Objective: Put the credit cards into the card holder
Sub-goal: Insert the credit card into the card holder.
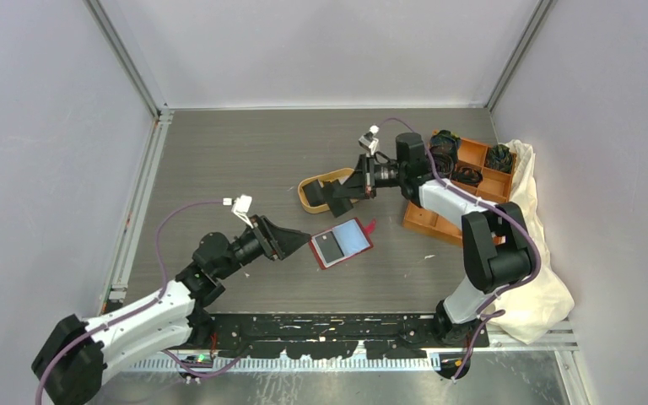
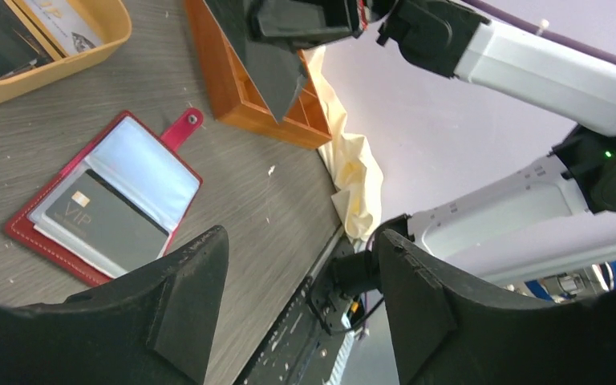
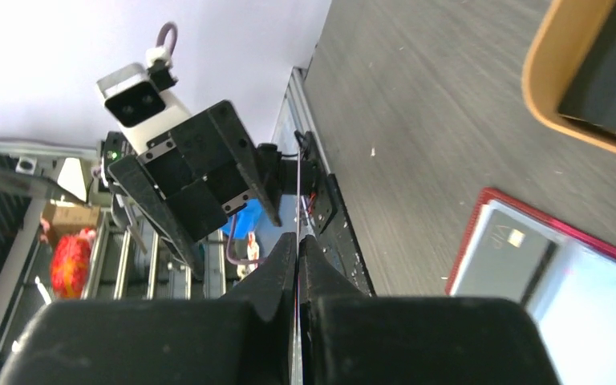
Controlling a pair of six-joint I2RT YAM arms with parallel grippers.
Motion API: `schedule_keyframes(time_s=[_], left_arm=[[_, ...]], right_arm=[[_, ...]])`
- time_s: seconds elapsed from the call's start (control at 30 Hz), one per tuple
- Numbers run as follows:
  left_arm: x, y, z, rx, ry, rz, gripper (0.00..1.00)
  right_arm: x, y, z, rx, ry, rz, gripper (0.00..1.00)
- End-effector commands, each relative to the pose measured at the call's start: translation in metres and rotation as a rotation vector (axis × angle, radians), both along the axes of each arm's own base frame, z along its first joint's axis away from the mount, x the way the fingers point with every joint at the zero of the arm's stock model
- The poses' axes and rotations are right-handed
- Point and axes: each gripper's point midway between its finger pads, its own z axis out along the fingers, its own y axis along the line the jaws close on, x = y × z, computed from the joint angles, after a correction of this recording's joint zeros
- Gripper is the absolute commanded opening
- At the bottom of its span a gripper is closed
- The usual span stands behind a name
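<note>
The card holder (image 1: pixel 356 239) lies open on the table, red with a pale lining (image 2: pixel 148 164) and its clasp tab (image 2: pixel 183 128) stretched out. A dark card (image 2: pixel 108 223) marked VIP sits in its left half, also seen as the card (image 3: pixel 504 255) from the right wrist. My left gripper (image 1: pixel 299 243) stands open just left of the holder, nothing between its fingers (image 2: pixel 196 289). My right gripper (image 1: pixel 336 194) hovers above the table behind the holder, shut on a thin dark credit card (image 2: pixel 271 68) that shows edge-on between its fingertips (image 3: pixel 282 255).
An orange oval tray (image 1: pixel 306 192) with more cards (image 2: pixel 0 44) lies behind the holder. An orange compartment box (image 1: pixel 471 160) with black coiled bands stands at the right. A pale cloth (image 1: pixel 548 253) lies by the right arm's base.
</note>
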Motion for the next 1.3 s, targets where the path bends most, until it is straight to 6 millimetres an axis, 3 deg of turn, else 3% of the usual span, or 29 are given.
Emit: schedule_keyframes(time_s=[0.0, 0.17, 0.67, 0.8, 0.97, 1.0, 1.03, 1.2, 1.27], left_arm=[[0.021, -0.006, 0.048, -0.152, -0.097, 0.103, 0.68], [0.030, -0.019, 0.050, -0.154, -0.089, 0.096, 0.63], [0.041, -0.018, 0.053, -0.145, -0.074, 0.142, 0.51], [0.034, -0.025, 0.060, -0.142, -0.108, 0.087, 0.36], [0.027, -0.033, 0.061, -0.126, -0.154, 0.027, 0.10], [0.026, -0.033, 0.060, -0.122, -0.165, 0.021, 0.02], [0.025, -0.033, 0.060, -0.119, -0.177, 0.015, 0.00], [0.026, -0.022, 0.060, -0.109, -0.212, 0.028, 0.00], [0.027, -0.016, 0.060, -0.106, -0.217, 0.033, 0.00]], right_arm=[[-0.023, 0.020, 0.037, 0.072, -0.143, 0.128, 0.01], [-0.040, 0.031, 0.040, 0.084, -0.172, 0.201, 0.01], [-0.080, 0.041, 0.054, 0.106, -0.278, 0.351, 0.02], [-0.089, 0.042, 0.052, 0.099, -0.289, 0.393, 0.02], [-0.095, 0.042, 0.050, 0.096, -0.295, 0.419, 0.03], [-0.096, 0.042, 0.049, 0.095, -0.298, 0.420, 0.04], [-0.096, 0.042, 0.048, 0.093, -0.296, 0.420, 0.09], [-0.102, 0.034, 0.036, 0.049, -0.382, 0.450, 0.36], [-0.105, 0.032, 0.032, 0.030, -0.405, 0.462, 0.37]])
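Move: The black credit card, held in the right fingers, is about 11 cm ahead of the left hand, 9 cm to its right and near its height. The left gripper it is brought to is some 12 cm back and 11 cm left of the right hand. The open card holder lies 4 cm ahead of the left hand, 11 cm right and about 18 cm below it; the tray's middle is about 16 cm beyond the holder and 3 cm left of it. The left fingers close and pinch the near end of the credit card; only then do the right fingers begin to open and let go of it. To meet there, the right hand brought the card back about 10 cm and some 4 cm left, swinging 25 degrees counter-clockwise, while the left hand went a few centimetres forward, right and up. ##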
